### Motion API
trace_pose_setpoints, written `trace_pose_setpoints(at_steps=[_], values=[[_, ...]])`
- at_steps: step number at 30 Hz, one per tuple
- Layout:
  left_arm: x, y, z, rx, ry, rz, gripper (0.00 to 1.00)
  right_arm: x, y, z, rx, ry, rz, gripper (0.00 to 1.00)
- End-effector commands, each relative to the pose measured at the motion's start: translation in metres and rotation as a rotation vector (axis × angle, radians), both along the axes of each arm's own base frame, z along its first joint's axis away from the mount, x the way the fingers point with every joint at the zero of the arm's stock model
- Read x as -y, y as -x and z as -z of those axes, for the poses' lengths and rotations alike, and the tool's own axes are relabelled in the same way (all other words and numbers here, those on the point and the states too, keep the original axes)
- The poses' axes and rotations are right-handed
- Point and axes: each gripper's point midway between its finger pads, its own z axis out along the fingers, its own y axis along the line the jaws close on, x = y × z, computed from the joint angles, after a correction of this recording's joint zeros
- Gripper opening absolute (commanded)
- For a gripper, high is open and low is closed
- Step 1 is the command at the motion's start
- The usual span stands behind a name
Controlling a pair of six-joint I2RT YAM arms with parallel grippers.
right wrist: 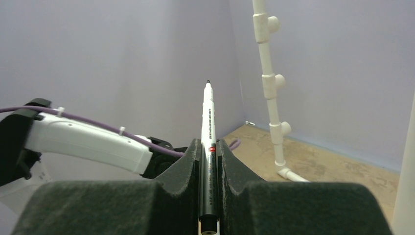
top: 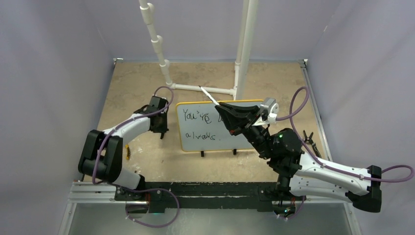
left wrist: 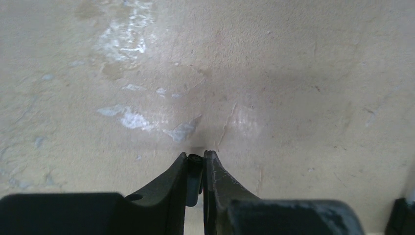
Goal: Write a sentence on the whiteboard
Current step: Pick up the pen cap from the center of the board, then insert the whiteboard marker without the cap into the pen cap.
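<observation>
The whiteboard (top: 194,146), pale with a yellow frame, stands on the table with the sentence (top: 198,125) in two lines of thin black script; its right part is hidden under my right arm. Over the board's upper middle, my right gripper (top: 219,104) is shut on a white and black marker (top: 208,95), whose bare tip points up and away to the far left. In the right wrist view the marker (right wrist: 208,115) stands between the pads of the right gripper (right wrist: 209,143). Just left of the board, my left gripper (top: 162,133) points down at the table. The left gripper (left wrist: 196,155) is shut on a small black cap (left wrist: 195,172).
A white pipe frame (top: 210,88) lies behind the board, with an upright post (top: 244,49) and a leaning jointed pipe (top: 155,41). A black tool (top: 309,139) lies at the right, a small yellow thing (top: 128,152) at the left. Purple walls enclose the table.
</observation>
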Motion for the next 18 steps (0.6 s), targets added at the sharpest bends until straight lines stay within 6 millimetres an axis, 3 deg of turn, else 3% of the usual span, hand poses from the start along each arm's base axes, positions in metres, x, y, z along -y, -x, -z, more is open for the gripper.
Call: trace_pose_setpoints(at_steps=[1, 7, 11, 14, 18], values=[[-0.001, -0.014, -0.057, 0.205, 0.076, -0.111, 0.0, -0.002, -0.003, -0.001, 0.004, -0.014, 0.011, 0.0], [0.003, -0.026, -0.173, 0.555, 0.287, -0.255, 0.0, -0.025, 0.005, 0.006, 0.04, 0.032, -0.071, 0.0], [0.0, -0.017, -0.244, 0.738, 0.439, -0.33, 0.0, -0.042, 0.011, 0.011, 0.062, 0.053, -0.131, 0.0], [0.0, -0.006, -0.283, 0.828, 0.543, -0.36, 0.0, -0.053, 0.01, 0.017, 0.056, 0.059, -0.139, 0.0], [0.003, 0.008, -0.315, 0.884, 0.671, -0.385, 0.0, -0.07, 0.009, 0.025, 0.04, 0.086, -0.134, 0.0]])
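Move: The left hand already pinches the pen cap at table level. The marker's bare tip, where the cap is to go, is about 45 cm above that hand, 21 cm to its right and 6 cm back. The whiteboard's middle is some 28 cm to the left hand's right, 2 cm back and 8 cm up. From the right hand, which holds the marker, the cap is roughly 12 cm forward, 27 cm left and 41 cm down. Keeping the cap pinched, the left hand lifts it fast and almost straight up beside the whiteboard, about 28 cm. The wrist tips up some 50 degrees and rolls, so the fingers end pointing forward, only a little below level. Meanwhile the right hand keeps its grip on the marker and carries it left towards the cap, about 6 cm, and down some 4 cm. ##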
